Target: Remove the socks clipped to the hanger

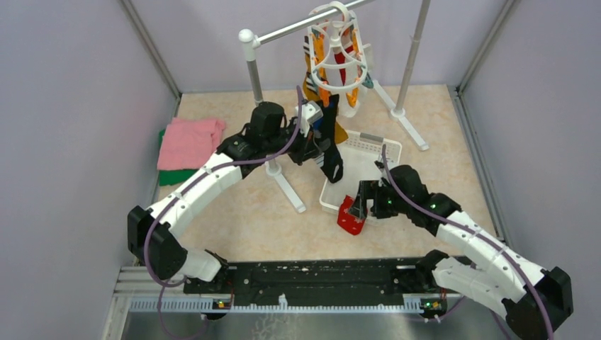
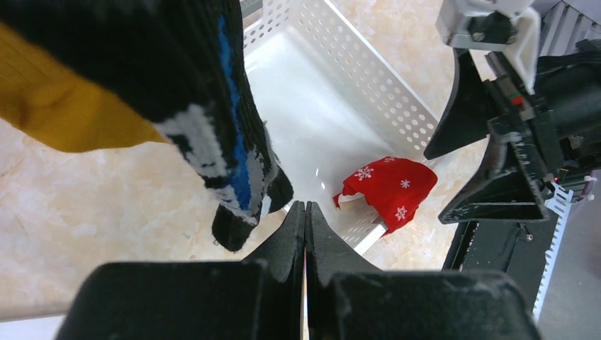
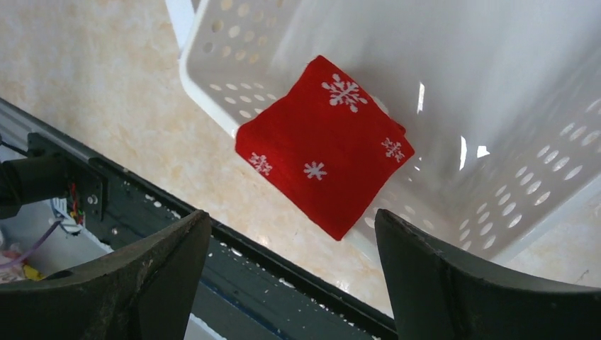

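Note:
The white hanger [image 1: 339,49] hangs from the rack bar at the back, with yellow, red and black socks clipped under it. A black sock [image 2: 212,106] with blue and white pattern dangles beside a mustard-yellow sock [image 2: 64,106]. My left gripper [image 2: 305,207] is shut just beside the black sock's toe, with nothing visible between its fingers. In the top view it [image 1: 319,150] sits against the hanging black sock [image 1: 332,161]. A red sock with white snowflakes [image 3: 322,145] lies draped over the near corner of the white basket [image 3: 234,85]. My right gripper [image 3: 290,212] stands open above it, not touching it.
The grey-and-white pole rack [image 1: 255,64] stands behind the left arm, one of its feet [image 1: 287,188] reaching toward the basket [image 1: 375,145]. Folded pink cloth [image 1: 188,142] lies on green cloth [image 1: 173,177] at the left wall. The right gripper [image 2: 496,163] hangs close beside the basket [image 2: 375,85].

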Controlling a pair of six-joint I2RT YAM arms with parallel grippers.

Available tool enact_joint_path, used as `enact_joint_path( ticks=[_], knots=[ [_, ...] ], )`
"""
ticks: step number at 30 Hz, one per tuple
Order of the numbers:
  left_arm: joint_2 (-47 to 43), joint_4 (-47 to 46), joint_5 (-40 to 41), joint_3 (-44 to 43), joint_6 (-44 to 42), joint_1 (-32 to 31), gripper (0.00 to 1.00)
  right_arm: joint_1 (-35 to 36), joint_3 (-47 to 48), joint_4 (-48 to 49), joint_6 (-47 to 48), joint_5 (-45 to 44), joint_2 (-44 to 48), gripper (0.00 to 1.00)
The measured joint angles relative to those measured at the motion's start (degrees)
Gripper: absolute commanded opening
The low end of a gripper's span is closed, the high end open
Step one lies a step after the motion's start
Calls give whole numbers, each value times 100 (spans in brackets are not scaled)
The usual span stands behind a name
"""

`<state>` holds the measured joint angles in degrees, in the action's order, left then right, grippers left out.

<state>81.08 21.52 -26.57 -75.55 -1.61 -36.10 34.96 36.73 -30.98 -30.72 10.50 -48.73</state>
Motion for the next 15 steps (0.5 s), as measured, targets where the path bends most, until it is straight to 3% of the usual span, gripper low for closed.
enact_joint_path(
  ticks=[12, 13, 15],
  knots=[
    [-166, 2, -94, 90, -11, 0, 0, 24, -37, 601, -745, -376, -1047, 68],
    [-184, 2, -101, 90, -15, 0, 0, 22, -37, 662, -796, -356, -1196, 64],
    [-205, 2, -109, 90, -22, 0, 0, 22, -37, 719, -855, -330, -1410, 46]
  ],
)
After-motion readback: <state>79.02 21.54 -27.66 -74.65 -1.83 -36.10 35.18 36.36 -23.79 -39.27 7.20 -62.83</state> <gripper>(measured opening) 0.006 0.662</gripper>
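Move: The red sock, draped over the basket's near rim, lies about 3 cm ahead of the open right hand, 2 cm to its left and 7 cm below. The basket's middle is some 13 cm straight ahead of that hand and 9 cm down; the black sock, hanging from the hanger, is roughly 12 cm ahead, 9 cm left and 8 cm higher. From the left hand the red sock lies around 9 cm back, 8 cm right and 21 cm below. Downward and somewhat forward, the right hand closes in on the red sock at the basket's near rim, sinking about 4 cm while going 2 cm forward and drifting a little left late on. It tips its fingers down and turns clockwise, each by under 10 degrees, as the wide-open fingers narrow to about two thirds open, astride the sock; no grip yet. ##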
